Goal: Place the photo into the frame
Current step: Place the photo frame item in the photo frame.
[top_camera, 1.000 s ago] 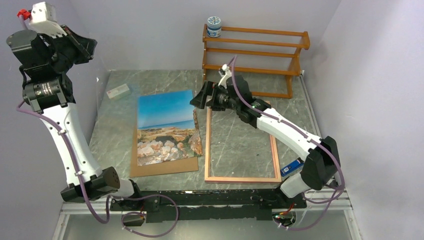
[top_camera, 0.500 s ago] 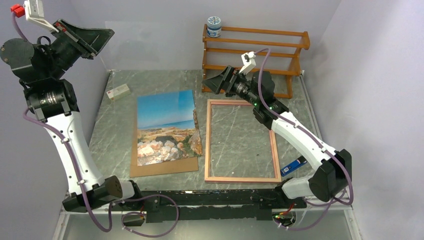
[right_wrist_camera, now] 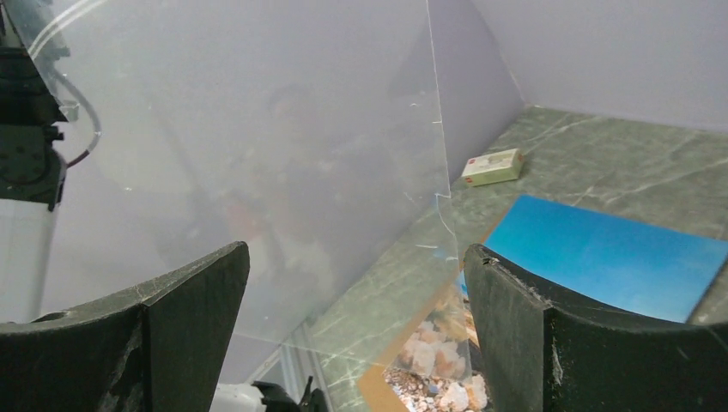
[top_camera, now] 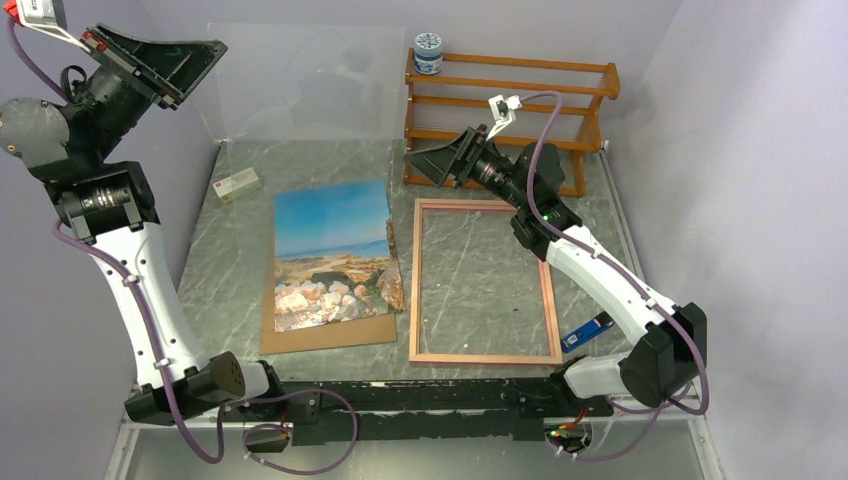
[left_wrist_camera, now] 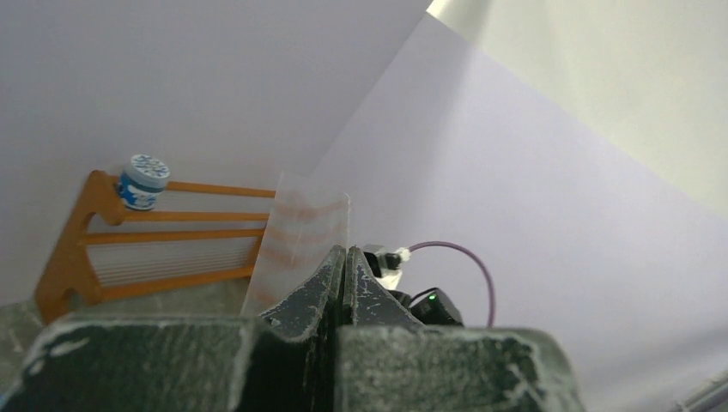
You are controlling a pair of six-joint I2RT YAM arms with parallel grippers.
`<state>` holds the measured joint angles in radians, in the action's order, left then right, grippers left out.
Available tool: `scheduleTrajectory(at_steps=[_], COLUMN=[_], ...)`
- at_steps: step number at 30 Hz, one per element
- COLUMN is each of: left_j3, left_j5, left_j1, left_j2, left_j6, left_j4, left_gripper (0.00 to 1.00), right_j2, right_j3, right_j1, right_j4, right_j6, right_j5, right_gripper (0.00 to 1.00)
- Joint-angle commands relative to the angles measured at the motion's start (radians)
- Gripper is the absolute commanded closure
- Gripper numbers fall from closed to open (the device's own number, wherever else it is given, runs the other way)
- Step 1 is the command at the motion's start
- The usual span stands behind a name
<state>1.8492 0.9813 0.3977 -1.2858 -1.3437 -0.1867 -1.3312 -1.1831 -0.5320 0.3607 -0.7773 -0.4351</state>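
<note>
The photo (top_camera: 333, 250), a rocky shore under blue sky, lies face up on a brown fibreboard panel (top_camera: 330, 335) left of centre. The frame (top_camera: 485, 357) lies flat to its right, pale wood side up, with the table showing through it. High at the back left, my left gripper (top_camera: 218, 48) is shut on the edge of a clear pane (top_camera: 310, 85) and holds it upright in the air. The left wrist view shows the fingers (left_wrist_camera: 345, 253) pressed together on that pane (left_wrist_camera: 305, 223). My right gripper (top_camera: 415, 160) hovers open above the frame's far left corner, facing the pane (right_wrist_camera: 257, 129), nothing between its jaws (right_wrist_camera: 356, 253).
An orange-brown wooden rack (top_camera: 510, 110) stands at the back right with a blue-and-white jar (top_camera: 428, 53) on top. A small pale box (top_camera: 237, 183) lies at the back left. A blue object (top_camera: 585, 333) sits by the frame's near right corner. Walls enclose the table.
My left arm has swung the clear pane higher and further over the table. My right gripper has risen off the frame's far left corner and turned toward the pane.
</note>
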Motion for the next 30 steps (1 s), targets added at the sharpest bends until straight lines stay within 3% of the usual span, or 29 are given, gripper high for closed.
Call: scheduleTrajectory(at_steps=[1,8,13,23,30], left_j3=[0.003,0.002,0.035,0.067,0.079], left_j5=[-0.009,-0.028,-0.026,-0.031,-0.042], left_j1=[0.001,-0.001,-0.001,0.0,-0.001], left_j2=[0.039,0.057,0.088,0.129,0.131], left_j6=[-0.14,-0.217,-0.241,-0.26,-0.27], left_j4=[-0.149,-0.192,-0.188,-0.162,-0.169], left_gripper=[0.97,0.98,0.97,0.97,0.97], right_j2=[-0.027,-0.083,-0.04,-0.011,-0.002], right_j3=[-0.04,-0.059,-0.055,-0.05,0.013], right_j1=[-0.001,-0.003,-0.001,-0.003,-0.003], right_j4=[0.115,0.246,0.335,0.303,0.735], right_j6=[-0.024,-0.084,-0.003,-0.008,-0.213], right_j5=[-0.084,-0.213,-0.366,-0.295,-0.56], right_gripper=[0.01,0.01,0.01,0.01,0.06])
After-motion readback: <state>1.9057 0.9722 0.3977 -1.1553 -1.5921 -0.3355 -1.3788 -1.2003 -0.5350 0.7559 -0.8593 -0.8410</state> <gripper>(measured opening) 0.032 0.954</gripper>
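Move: Hold the clear sheet shut in the left gripper: the right gripper, where it is being taken, is some 24 cm to the left hand's right, about 5 cm ahead and 22 cm lower. From the open right hand, the lower part of the sheet's right edge is about 5 cm left and 2 cm ahead, nearly level. On the table roughly 40 cm below the right hand, the photo lies about 19 cm left, level fore and aft, and the frame 13 cm right and 5 cm back. Draw the left gripper back about 10 cm, rising some 5 cm and easing right, so the held sheet's free edge comes towards the right gripper. Keep the right fingers wide, shift them slightly left, then back and up around that edge, some 7 cm back in all, swinging counter-clockwise and tipping the fingertips up, each about 20 degrees. ##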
